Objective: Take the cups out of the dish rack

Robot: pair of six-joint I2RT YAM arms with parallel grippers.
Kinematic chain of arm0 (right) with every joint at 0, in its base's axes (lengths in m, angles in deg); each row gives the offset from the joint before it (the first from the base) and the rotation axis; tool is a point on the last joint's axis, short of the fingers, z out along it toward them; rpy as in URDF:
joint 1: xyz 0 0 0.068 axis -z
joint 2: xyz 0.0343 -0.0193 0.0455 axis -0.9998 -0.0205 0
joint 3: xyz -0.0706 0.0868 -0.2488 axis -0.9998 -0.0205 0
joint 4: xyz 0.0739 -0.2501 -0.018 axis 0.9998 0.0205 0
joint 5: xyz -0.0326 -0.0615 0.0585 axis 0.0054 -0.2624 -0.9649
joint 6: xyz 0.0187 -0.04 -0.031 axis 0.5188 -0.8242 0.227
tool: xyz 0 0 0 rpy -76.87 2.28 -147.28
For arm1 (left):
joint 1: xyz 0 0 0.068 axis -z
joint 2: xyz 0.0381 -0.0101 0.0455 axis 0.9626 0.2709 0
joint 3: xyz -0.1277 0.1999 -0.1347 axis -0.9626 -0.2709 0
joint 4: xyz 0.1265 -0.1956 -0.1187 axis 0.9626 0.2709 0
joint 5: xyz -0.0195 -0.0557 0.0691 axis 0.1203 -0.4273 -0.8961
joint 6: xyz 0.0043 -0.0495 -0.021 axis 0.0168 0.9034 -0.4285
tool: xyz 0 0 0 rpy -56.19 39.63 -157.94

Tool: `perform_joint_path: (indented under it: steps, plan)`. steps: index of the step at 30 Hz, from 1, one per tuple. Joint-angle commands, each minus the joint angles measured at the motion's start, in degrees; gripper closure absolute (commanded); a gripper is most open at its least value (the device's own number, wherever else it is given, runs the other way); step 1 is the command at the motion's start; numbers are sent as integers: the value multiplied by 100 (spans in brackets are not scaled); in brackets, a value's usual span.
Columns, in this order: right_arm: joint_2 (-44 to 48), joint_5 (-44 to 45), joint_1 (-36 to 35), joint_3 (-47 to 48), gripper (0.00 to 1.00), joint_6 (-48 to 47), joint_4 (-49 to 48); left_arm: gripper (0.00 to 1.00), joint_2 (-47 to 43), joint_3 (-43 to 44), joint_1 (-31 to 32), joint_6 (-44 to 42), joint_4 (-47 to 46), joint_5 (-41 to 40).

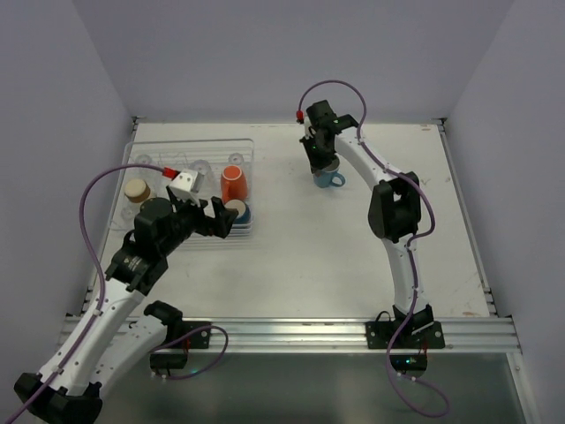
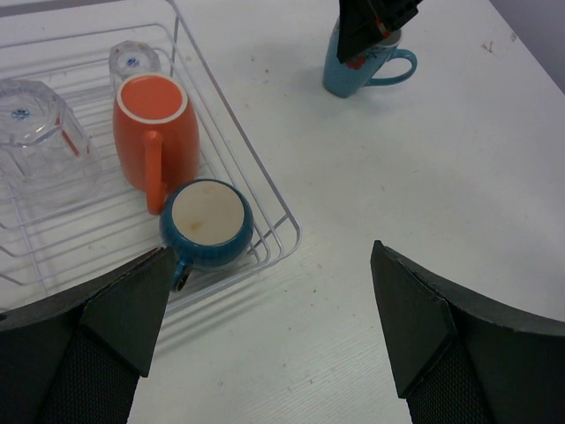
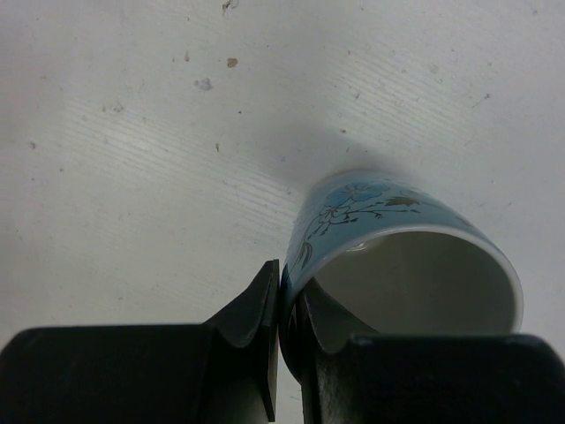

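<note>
The dish rack (image 1: pixel 152 157) lies at the table's left; in the left wrist view its white wire grid (image 2: pixel 265 181) shows. In it are an upside-down orange mug (image 1: pixel 233 183) (image 2: pixel 154 124), an upside-down dark-blue mug (image 1: pixel 239 212) (image 2: pixel 207 223), a tan cup (image 1: pixel 136 189) and clear cups (image 2: pixel 35 124). My left gripper (image 1: pixel 214 220) (image 2: pixel 265 318) is open and empty, above the rack's right front part. My right gripper (image 1: pixel 320 162) (image 3: pixel 284 300) is shut on the rim of the light-blue mug (image 1: pixel 330 177) (image 3: pixel 397 256), which stands upright on the table.
White walls close in the table at the back and sides. A metal rail (image 1: pixel 291 334) runs along the near edge. Bare white tabletop (image 1: pixel 291 256) lies between the rack and the light-blue mug.
</note>
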Motion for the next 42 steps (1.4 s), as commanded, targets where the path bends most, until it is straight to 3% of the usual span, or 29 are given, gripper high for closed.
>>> perform_joint_path:
  steps: [1, 2, 5, 11, 13, 21, 27, 30, 34, 38, 42]
  plan:
    - [78, -19, -18, 44, 88, -143, -269, 0, 20, 48, -107, -112, -61, -16]
    - [95, -28, -18, 26, 80, -143, -295, 0, 37, 48, -142, -103, -61, -7]
    - [157, -28, -18, 35, 69, -143, -365, 0, 90, 48, -221, -85, -79, 19]
    - [350, -107, -18, 166, 59, -301, -427, 0, 266, 83, -335, -15, -157, 55]
    - [446, -177, -27, 263, 51, -275, -436, 0, 388, 126, -344, 64, -184, 46]
    - [1876, -353, -36, -280, 29, -48, -1164, 0, 1082, 654, -344, 634, -246, -252]
    - [2863, -713, -36, -1142, 21, 129, -1649, 0, 2047, 1232, -336, 811, -387, -498]
    - [3512, -854, -36, -1826, 21, 365, -1938, 0, 2548, 1462, -336, 741, -465, -779]
    - [4909, -1205, -123, -4071, 23, 928, -3141, 0, 3253, 1848, -336, 539, -570, -1131]
    - [6428, -1346, -229, -5702, 25, 1473, -4353, 2, 3964, 2042, -336, 346, -764, -1430]
    - [7325, -1303, -282, -6862, 25, 1667, -4637, 3, 4492, 2244, -336, -75, -1037, -1571]
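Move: The orange cup in the rack lies about 20 cm ahead of the left gripper, in line with it and 18 cm below. The dark blue cup sits some 9 cm nearer and 2 cm farther right. A large glass is about 9 cm left of the orange cup and 3 cm farther out. The right gripper pinches the light blue cup's left rim, its middle some 3 cm right, 2 cm ahead and 4 cm down; the orange cup is roughly 23 cm left and 4 cm back. Open the right gripper to free the light blue cup's rim, raise it over 20 cm, then draw it back about 17 cm while sinking slightly, its fingers tilting up. Meanwhile bring the wide-open left gripper forward some 14 cm, slowly at first, and down 8 cm over the rack towards the orange cup, tipping down and turning counter-clockwise about 15 degrees each. ##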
